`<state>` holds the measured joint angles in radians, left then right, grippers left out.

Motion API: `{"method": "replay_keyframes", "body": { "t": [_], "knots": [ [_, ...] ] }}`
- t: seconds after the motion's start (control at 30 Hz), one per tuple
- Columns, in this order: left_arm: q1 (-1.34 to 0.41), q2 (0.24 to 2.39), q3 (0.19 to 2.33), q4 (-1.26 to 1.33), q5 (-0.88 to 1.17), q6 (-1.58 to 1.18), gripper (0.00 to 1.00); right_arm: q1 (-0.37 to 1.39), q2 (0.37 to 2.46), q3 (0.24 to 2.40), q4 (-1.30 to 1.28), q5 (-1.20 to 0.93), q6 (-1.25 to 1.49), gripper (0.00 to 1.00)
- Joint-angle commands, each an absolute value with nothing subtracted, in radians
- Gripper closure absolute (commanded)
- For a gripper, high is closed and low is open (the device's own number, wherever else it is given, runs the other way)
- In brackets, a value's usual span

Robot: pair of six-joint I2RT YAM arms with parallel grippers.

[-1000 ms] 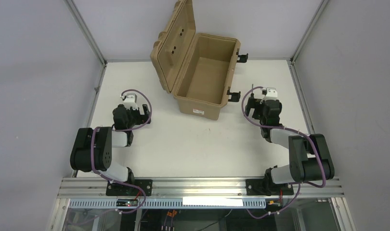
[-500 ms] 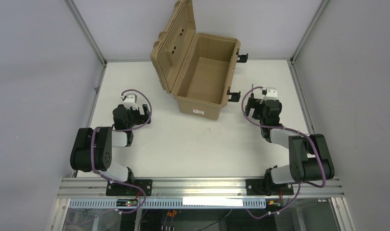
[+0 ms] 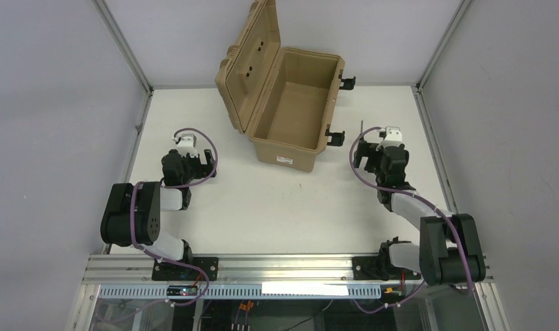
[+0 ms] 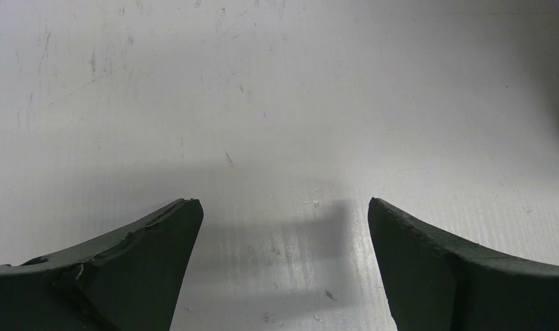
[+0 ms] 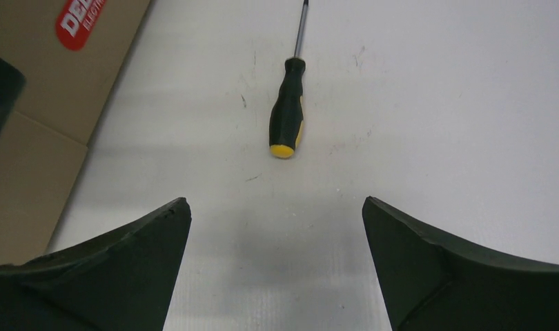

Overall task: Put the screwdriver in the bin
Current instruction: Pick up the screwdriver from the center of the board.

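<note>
The screwdriver (image 5: 286,110) lies flat on the white table, black handle with its yellow end toward me and thin shaft (image 3: 361,125) pointing away. My right gripper (image 5: 277,207) hovers just short of the handle, open, with nothing between its fingers. From above, the right gripper (image 3: 365,153) stands beside the bin's right front corner. The bin (image 3: 290,148) is a tan case at the back middle, its ribbed lid standing open on the left; its wall (image 5: 35,76) shows at left in the right wrist view. My left gripper (image 4: 281,207) is open over bare table, also seen from above as the left gripper (image 3: 206,160).
Black latches (image 3: 334,136) stick out from the bin's right side, close to my right gripper. A red sticker (image 5: 80,21) marks the bin wall. Metal frame rails (image 3: 428,131) border the table on both sides.
My right arm has shifted: its elbow sank toward the near edge and the gripper moved slightly right. The left arm, bin and screwdriver have stayed put.
</note>
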<state>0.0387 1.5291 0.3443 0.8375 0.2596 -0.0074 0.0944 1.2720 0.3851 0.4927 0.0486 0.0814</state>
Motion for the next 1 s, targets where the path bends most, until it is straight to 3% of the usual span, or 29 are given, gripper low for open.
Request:
{"method": "replay_keyframes", "body": {
  "t": [0.0,0.43,0.97],
  "knots": [
    [0.035,1.509,0.354,0.868,0.253,0.003,0.01,0.1,1.16,0.521,0.301,0.067,0.039,0.0],
    [0.035,1.509,0.354,0.868,0.253,0.003,0.01,0.1,1.036,1.026,-0.185,0.127,0.048,0.01],
    [0.035,1.509,0.354,0.868,0.253,0.002,0.01,0.1,1.152,1.589,-0.617,0.1,0.071,0.0]
  ]
}}
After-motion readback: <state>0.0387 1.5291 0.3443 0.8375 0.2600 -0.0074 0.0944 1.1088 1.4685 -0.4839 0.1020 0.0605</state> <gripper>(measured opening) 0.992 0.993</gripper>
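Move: The screwdriver lies on the table straight ahead of my right hand, its middle about 10 cm out and some 6 cm lower, yellow butt end towards me. The open bin's middle is roughly 22 cm to this hand's left and 15 cm ahead, its near latch only about 10 cm left and 5 cm ahead, some 6 cm higher. From my left hand the screwdriver is about 52 cm to the right and 9 cm ahead, a little lower. I don't reach for the screwdriver yet: my right hand goes almost straight up, about 34 cm and fast, away from the table and the screwdriver, easing off at the top. It drifts a couple of centimetres forward early on, then back again. As it climbs, the fingers tip up some 15 degrees towards level and stay wide open and empty. ##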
